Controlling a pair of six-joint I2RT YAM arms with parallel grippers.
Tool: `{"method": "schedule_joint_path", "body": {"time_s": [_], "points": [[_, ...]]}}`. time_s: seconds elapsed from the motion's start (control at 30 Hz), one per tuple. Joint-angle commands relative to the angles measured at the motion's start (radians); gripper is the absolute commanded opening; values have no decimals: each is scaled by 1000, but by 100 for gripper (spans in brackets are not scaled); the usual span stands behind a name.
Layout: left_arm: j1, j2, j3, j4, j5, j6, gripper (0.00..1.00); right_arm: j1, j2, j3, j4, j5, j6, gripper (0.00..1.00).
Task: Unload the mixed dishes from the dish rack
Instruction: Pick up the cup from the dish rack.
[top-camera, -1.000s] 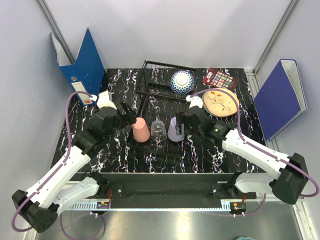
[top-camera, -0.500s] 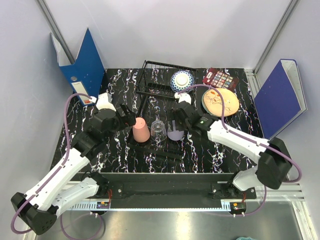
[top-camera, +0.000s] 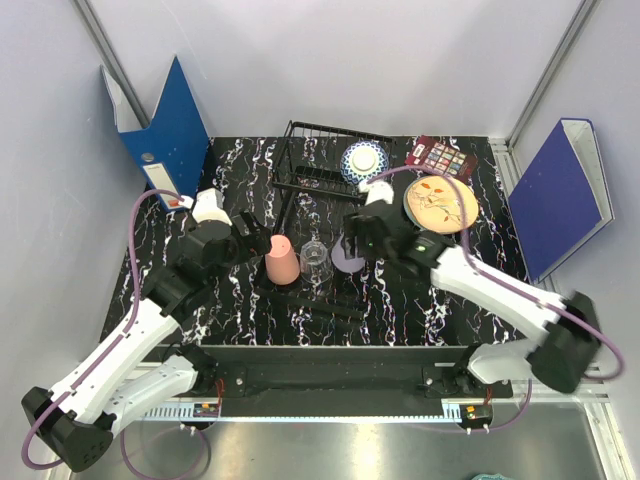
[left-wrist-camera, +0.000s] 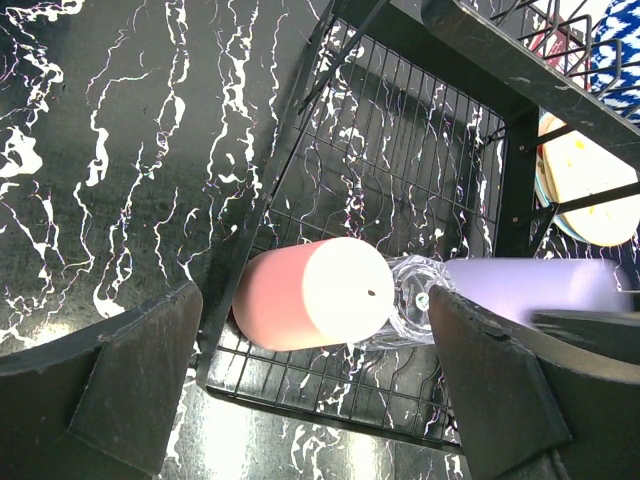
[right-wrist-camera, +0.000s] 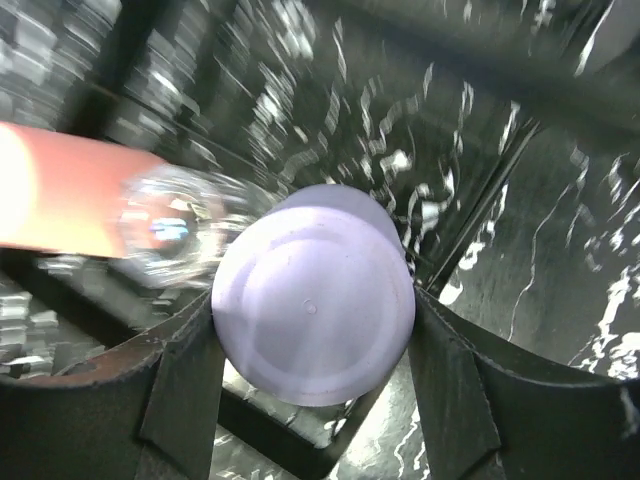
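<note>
The black wire dish rack stands at the table's middle back. The salmon-pink cup, the clear glass cup and the lavender cup stand upside down in a row on its flat tray part. My right gripper is shut on the lavender cup, its fingers touching both sides. My left gripper is open, just left of the pink cup, not touching. The blue-and-white bowl sits at the rack's back right. The cream orange-patterned plate lies right of the rack. No white plate shows.
A dark red palette of coloured squares lies behind the cream plate. Blue binders stand at the back left and at the right edge. The rack's raised wire section rises behind the cups.
My right gripper has swung over the lavender cup and now grips it. My left arm has barely moved.
</note>
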Motion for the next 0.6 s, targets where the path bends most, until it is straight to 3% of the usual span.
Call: {"method": "schedule_joint_path", "body": {"time_s": [0.0, 0.03, 0.07, 0.17, 0.3, 0.37, 0.47, 0.57], "points": [[-2, 1, 39, 54, 10, 11, 99, 10, -266, 77, 80, 30, -41, 20], [-2, 1, 48, 62, 15, 14, 99, 11, -293, 102, 82, 39, -44, 3], [-2, 4, 65, 73, 38, 22, 99, 11, -328, 111, 83, 48, -40, 0], [-2, -10, 80, 157, 134, 19, 99, 8, -376, 108, 108, 25, 3, 0], [1, -59, 34, 432, 334, -67, 99, -47, -457, 1, 253, -126, 121, 0], [24, -74, -3, 535, 457, -172, 99, -108, -514, -94, 404, -236, 233, 0], [94, -56, -59, 877, 657, -333, 98, -269, -545, -227, 696, -557, 460, 0], [145, -4, -110, 1106, 760, -481, 98, -337, -515, -287, 907, -651, 631, 0]]}}
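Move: The purple cup is already pinched in the right gripper, its middle about 3 cm below and 1 cm ahead of that hand; the open left gripper is some 19 cm to the left, 3 cm back and 6 cm higher. The glass stands about 8 cm left of the right hand, the orange cup 15 cm left, both 1 cm ahead and 7 cm below. From the left hand the purple cup lies 18 cm right, 4 cm ahead, 9 cm below. Fast and almost straight up, the right hand carries the purple cup some 20 cm out of the rack, easing a few centimetres to the right and rolling about 50 degrees until its fingers point left and nearly level; grip kept. The left hand, still wide open and empty, rises about 15 cm and comes 7 cm right towards the cup, its fingers swinging rightward and levelling out. ##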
